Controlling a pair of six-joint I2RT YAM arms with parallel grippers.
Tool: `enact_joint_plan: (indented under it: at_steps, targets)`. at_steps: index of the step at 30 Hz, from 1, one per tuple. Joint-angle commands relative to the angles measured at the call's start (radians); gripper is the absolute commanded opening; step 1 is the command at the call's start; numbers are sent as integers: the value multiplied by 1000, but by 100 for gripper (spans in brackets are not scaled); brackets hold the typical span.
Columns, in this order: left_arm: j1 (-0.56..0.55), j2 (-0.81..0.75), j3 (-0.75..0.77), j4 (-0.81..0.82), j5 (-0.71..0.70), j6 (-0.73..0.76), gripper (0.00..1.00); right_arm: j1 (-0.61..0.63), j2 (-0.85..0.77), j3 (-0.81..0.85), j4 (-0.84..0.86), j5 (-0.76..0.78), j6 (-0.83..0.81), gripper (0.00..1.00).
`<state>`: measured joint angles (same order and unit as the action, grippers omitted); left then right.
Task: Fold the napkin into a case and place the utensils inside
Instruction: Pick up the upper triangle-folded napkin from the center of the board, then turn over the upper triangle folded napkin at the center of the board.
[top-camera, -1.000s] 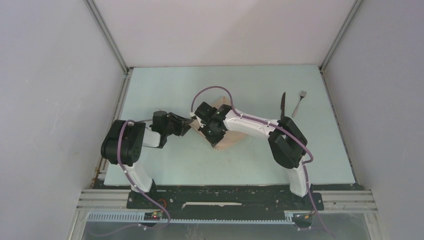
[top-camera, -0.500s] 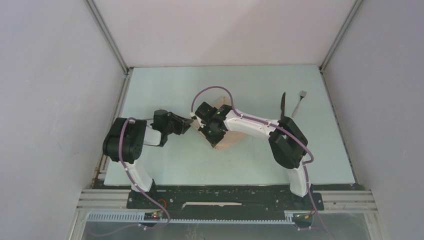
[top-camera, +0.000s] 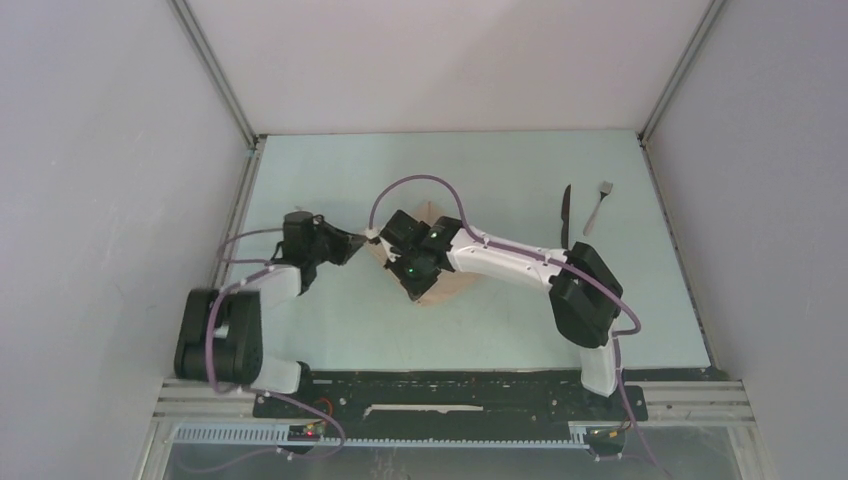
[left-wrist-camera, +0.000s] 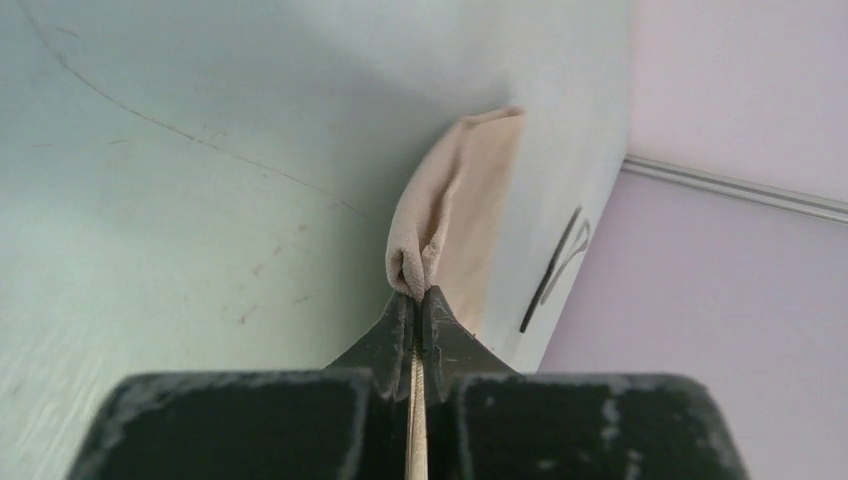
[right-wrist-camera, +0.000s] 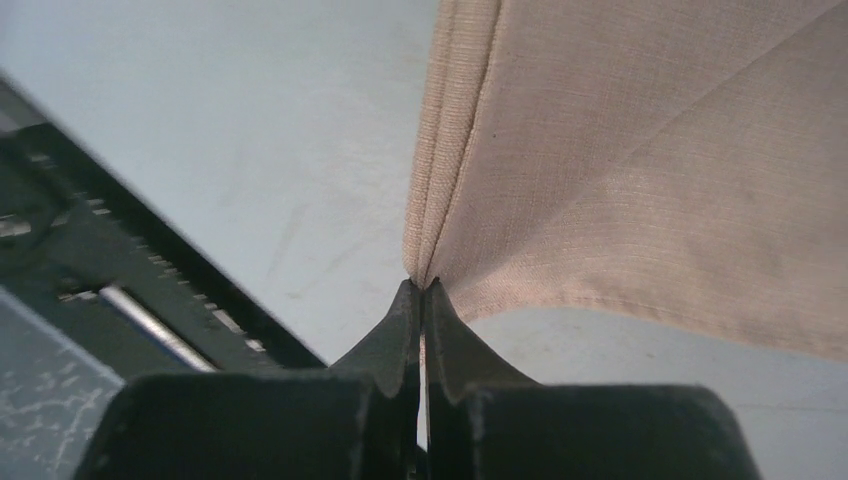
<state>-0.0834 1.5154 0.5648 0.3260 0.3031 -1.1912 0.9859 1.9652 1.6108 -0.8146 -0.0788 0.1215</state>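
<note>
The beige napkin (top-camera: 447, 283) is lifted by two corners over mid-table, mostly hidden under both wrists in the top view. My left gripper (left-wrist-camera: 420, 296) is shut on a bunched left corner of the napkin (left-wrist-camera: 455, 200), cloth pinched between its jaws. My right gripper (right-wrist-camera: 421, 287) is shut on a hemmed corner of the napkin (right-wrist-camera: 640, 150), which hangs taut above the table. In the top view the left gripper (top-camera: 365, 239) and right gripper (top-camera: 405, 278) sit close together over the cloth. The black knife (top-camera: 565, 213) and grey fork (top-camera: 597, 204) lie side by side at the far right.
The pale green table (top-camera: 330, 330) is ringed by grey walls, with a black rail along the near edge (top-camera: 450, 385). The right arm's forearm (top-camera: 510, 262) stretches across the middle. A purple cable (top-camera: 400, 190) loops above the napkin.
My left gripper closed on the napkin's corner and its arm swung left and up. The right gripper shifted slightly left with the cloth, staying shut.
</note>
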Motion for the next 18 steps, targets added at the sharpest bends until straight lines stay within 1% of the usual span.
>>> enact_joint_plan:
  at_steps: [1,2,3,5,6,7,8,9,11,13,16,17,18]
  targets:
    - [126,-333,18,-363,-43,155,0,133,-103,68,5,-114,69,0]
    - [158,-452,31,-472,-59,189,0,161,-109,85,11,-147,82,0]
    - [191,-517,50,-583,-81,220,0,193,-116,103,20,-179,92,0]
    - [250,-719,103,-794,-153,267,0,250,-125,147,35,-280,115,0]
    - [279,-797,143,-934,-195,288,0,266,-132,164,56,-339,135,0]
    - [292,-861,187,-996,-240,307,0,278,-142,175,82,-403,153,0]
    - [297,-911,242,-1094,-287,325,0,287,-153,179,115,-459,171,0]
    - [298,-946,290,-1146,-330,334,0,290,-163,175,155,-518,187,0]
    - [297,-963,353,-1186,-364,344,0,272,-185,139,241,-648,227,0]
    - [296,-927,370,-1165,-363,348,0,228,-202,56,357,-756,286,0]
    - [281,-815,315,-998,-312,338,0,133,-208,-113,546,-870,364,0]
    - [252,-759,302,-934,-326,337,0,96,-196,-175,589,-904,382,0]
    - [222,-682,299,-883,-343,338,0,61,-175,-201,610,-936,387,0]
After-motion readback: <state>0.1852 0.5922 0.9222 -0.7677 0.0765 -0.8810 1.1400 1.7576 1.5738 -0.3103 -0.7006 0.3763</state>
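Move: Both hands already pinch the folded napkin: its middle lies about 11 cm right and 2 cm back of the left hand, some 4 cm below. From the right hand it is about 9 cm ahead, 2 cm right and 5 cm below. The knife lies roughly 28 cm to the right hand's right and 15 cm ahead; the fork is about 6 cm beyond the knife to the right, 2 cm farther out. Both hands, still pinching the corners, lift the napkin nearly 20 cm, swinging it about 12-15 cm back and left. ##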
